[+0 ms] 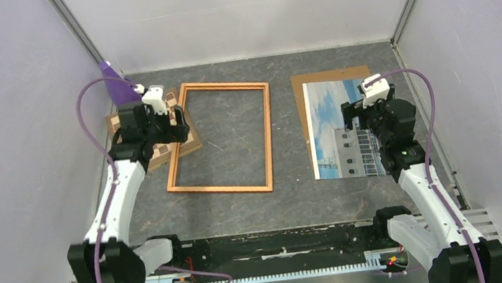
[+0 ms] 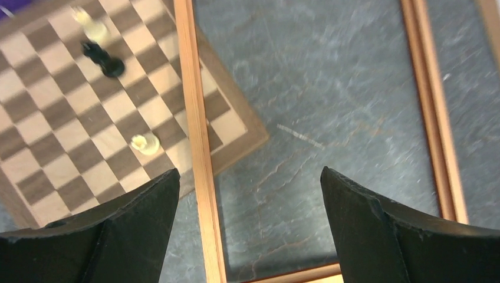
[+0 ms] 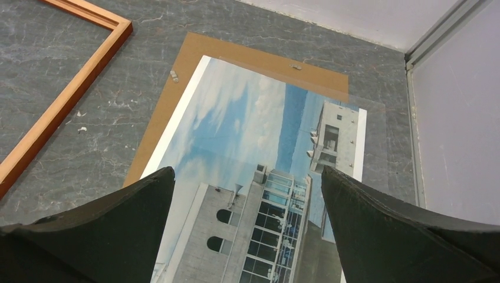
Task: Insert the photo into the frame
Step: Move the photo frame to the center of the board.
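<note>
The photo (image 1: 337, 131) of a pale building against blue sky lies face up at the right of the table, and its upper part rests on a brown panel. My right gripper (image 1: 357, 117) hangs above it, open and empty. In the right wrist view the photo (image 3: 247, 135) shows between the spread fingers of the right gripper (image 3: 247, 169). The orange-brown frame (image 1: 267, 132) lies flat at the middle, empty inside. My left gripper (image 1: 172, 126) hovers open over its left rail. In the left wrist view that frame rail (image 2: 200, 177) runs up between the fingers of the left gripper (image 2: 249, 171).
The brown backing panel (image 1: 330, 77) sticks out past the photo's far edge. A clear sheet seems to lie over the photo. The frame's left rail crosses a corner of a chessboard (image 2: 71, 130) that carries a few pieces (image 2: 103, 59). A purple object (image 1: 119, 88) stands far left. Walls close three sides.
</note>
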### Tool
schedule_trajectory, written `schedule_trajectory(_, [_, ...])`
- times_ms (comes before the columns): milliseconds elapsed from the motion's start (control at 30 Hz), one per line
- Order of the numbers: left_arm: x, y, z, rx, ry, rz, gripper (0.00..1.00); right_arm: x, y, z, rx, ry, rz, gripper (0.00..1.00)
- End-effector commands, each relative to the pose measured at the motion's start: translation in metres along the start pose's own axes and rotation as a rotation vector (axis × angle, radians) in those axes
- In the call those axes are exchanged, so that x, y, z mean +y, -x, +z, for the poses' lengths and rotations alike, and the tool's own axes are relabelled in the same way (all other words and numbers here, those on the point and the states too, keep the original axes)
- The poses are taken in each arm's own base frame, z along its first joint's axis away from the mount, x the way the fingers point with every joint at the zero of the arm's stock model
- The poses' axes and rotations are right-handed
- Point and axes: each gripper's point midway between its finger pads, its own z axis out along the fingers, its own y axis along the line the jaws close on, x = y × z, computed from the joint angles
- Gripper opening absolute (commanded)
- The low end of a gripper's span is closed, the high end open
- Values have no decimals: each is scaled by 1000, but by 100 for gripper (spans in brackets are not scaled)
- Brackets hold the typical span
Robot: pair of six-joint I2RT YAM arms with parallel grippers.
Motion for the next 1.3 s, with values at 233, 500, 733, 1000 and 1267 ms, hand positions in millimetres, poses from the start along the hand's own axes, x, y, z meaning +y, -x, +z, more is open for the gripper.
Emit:
schedule_trajectory(233, [29, -38, 84, 287, 84, 46, 94, 11, -7, 2, -7, 59, -23, 98])
schedule_trajectory(500, [50, -54, 137, 414, 159, 65, 88, 14, -11, 3, 0, 75, -24, 98])
schedule_trajectory(733, [54, -71, 156, 471, 174, 51, 76, 15, -14, 3, 3, 79, -28, 98])
schedule_trajectory(1000, [45, -89, 153, 505, 149, -1, 55, 14, -17, 4, 15, 74, -32, 98])
schedule_trajectory(1267, [31, -101, 146, 513, 105, -66, 24, 14, -20, 5, 24, 74, -34, 98])
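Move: Below the left hand, the photo frame's left bar crosses the chessboard's edge, its grip spot about 9 cm ahead, 3 cm left and 17 cm down. The chessboard's middle lies some 10 cm ahead and 10 cm left of the hand, 19 cm down; a white chess piece stands on it about 8 cm ahead, 8 cm left and 17 cm below the hand. From the right hand, that spot is about 10 cm ahead, 56 cm left and 17 cm down. Dropping steeply and swinging forward onto the frame's left bar, the left hand sinks about 16 cm and reaches 9 cm out, tipping its fingers some 30 degrees further down. Astride the bar, it nearly halts while the wide-open fingers close, ending with a pad against either side. The right hand merely sinks a couple of centimetres, still open, over the photo. ##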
